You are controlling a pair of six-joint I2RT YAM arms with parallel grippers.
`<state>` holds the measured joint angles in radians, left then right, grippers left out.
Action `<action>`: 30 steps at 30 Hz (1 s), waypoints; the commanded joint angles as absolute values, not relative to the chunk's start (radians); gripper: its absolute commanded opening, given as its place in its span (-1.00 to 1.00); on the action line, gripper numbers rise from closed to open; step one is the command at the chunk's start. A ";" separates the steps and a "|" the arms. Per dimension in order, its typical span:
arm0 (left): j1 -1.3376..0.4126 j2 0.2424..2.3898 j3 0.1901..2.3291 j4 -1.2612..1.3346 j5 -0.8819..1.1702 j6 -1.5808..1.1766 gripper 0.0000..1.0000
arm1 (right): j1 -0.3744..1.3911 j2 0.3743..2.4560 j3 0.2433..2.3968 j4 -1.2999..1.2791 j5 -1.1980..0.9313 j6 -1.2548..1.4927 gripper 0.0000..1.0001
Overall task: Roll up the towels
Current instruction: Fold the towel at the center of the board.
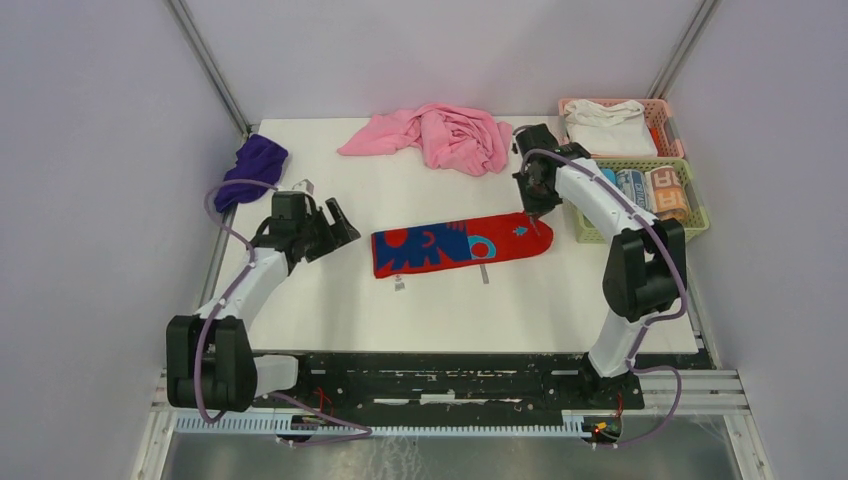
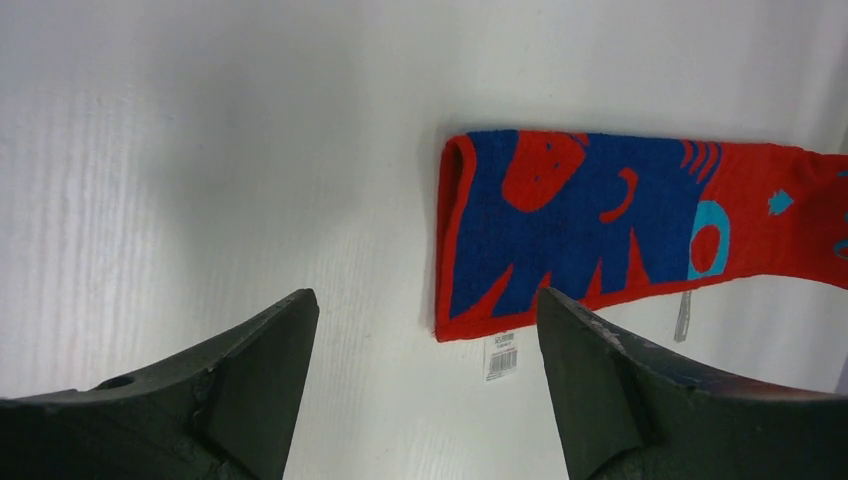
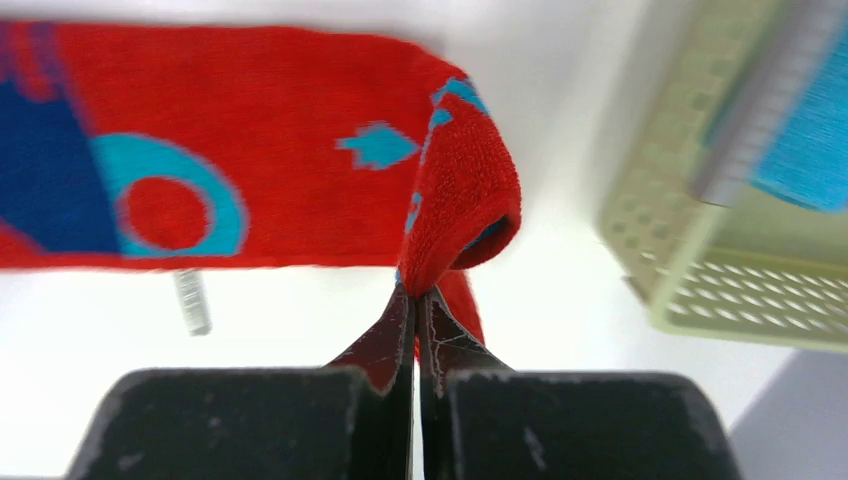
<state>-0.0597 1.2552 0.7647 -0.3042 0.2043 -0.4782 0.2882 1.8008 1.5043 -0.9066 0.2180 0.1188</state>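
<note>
A red towel with a blue and turquoise pattern (image 1: pixel 455 244) lies folded into a long strip in the middle of the white table. My right gripper (image 1: pixel 535 212) is shut on its right end and lifts that end, which curls over in the right wrist view (image 3: pixel 462 195). My left gripper (image 1: pixel 325 228) is open and empty just left of the towel's left end, which shows in the left wrist view (image 2: pixel 560 225). A crumpled pink towel (image 1: pixel 440 133) lies at the back middle. A purple towel (image 1: pixel 252 165) lies bunched at the back left.
A pink basket (image 1: pixel 655 112) with a white cloth stands at the back right. A green basket (image 1: pixel 700 215) with rolled towels stands in front of it, close to my right arm. Two paper tags (image 1: pixel 398 284) stick out from the towel's near edge.
</note>
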 commanded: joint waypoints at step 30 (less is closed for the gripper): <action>-0.270 1.568 0.643 0.037 0.239 -0.718 -0.28 | 0.713 2.062 1.938 -0.837 -0.206 0.517 -0.99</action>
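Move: The towel's left end, its edge on the tag side, lies about 8 cm to the right of the open left hand, 1 cm back and some 9 cm below; the barcode tag is 12 cm right and 6 cm back. From the right hand, which already holds the towel's raised right end, that left end is roughly 40 cm left, 6 cm back and 12 cm below. The grey strip is about 12 cm left and 10 cm back, and the green basket 29 cm right and 9 cm ahead. The towel's right end, still pinched in the shut right fingers, is swept some 27 cm left over the lying part towards the left end, rising a little first, drifting slightly back, with the fingertips swinging leftward about 30 degrees. Meanwhile the left hand goes right and down, about 8 cm each, tips a little steeper and closes from nearly wide to under half open, its fingers straddling the left edge. ##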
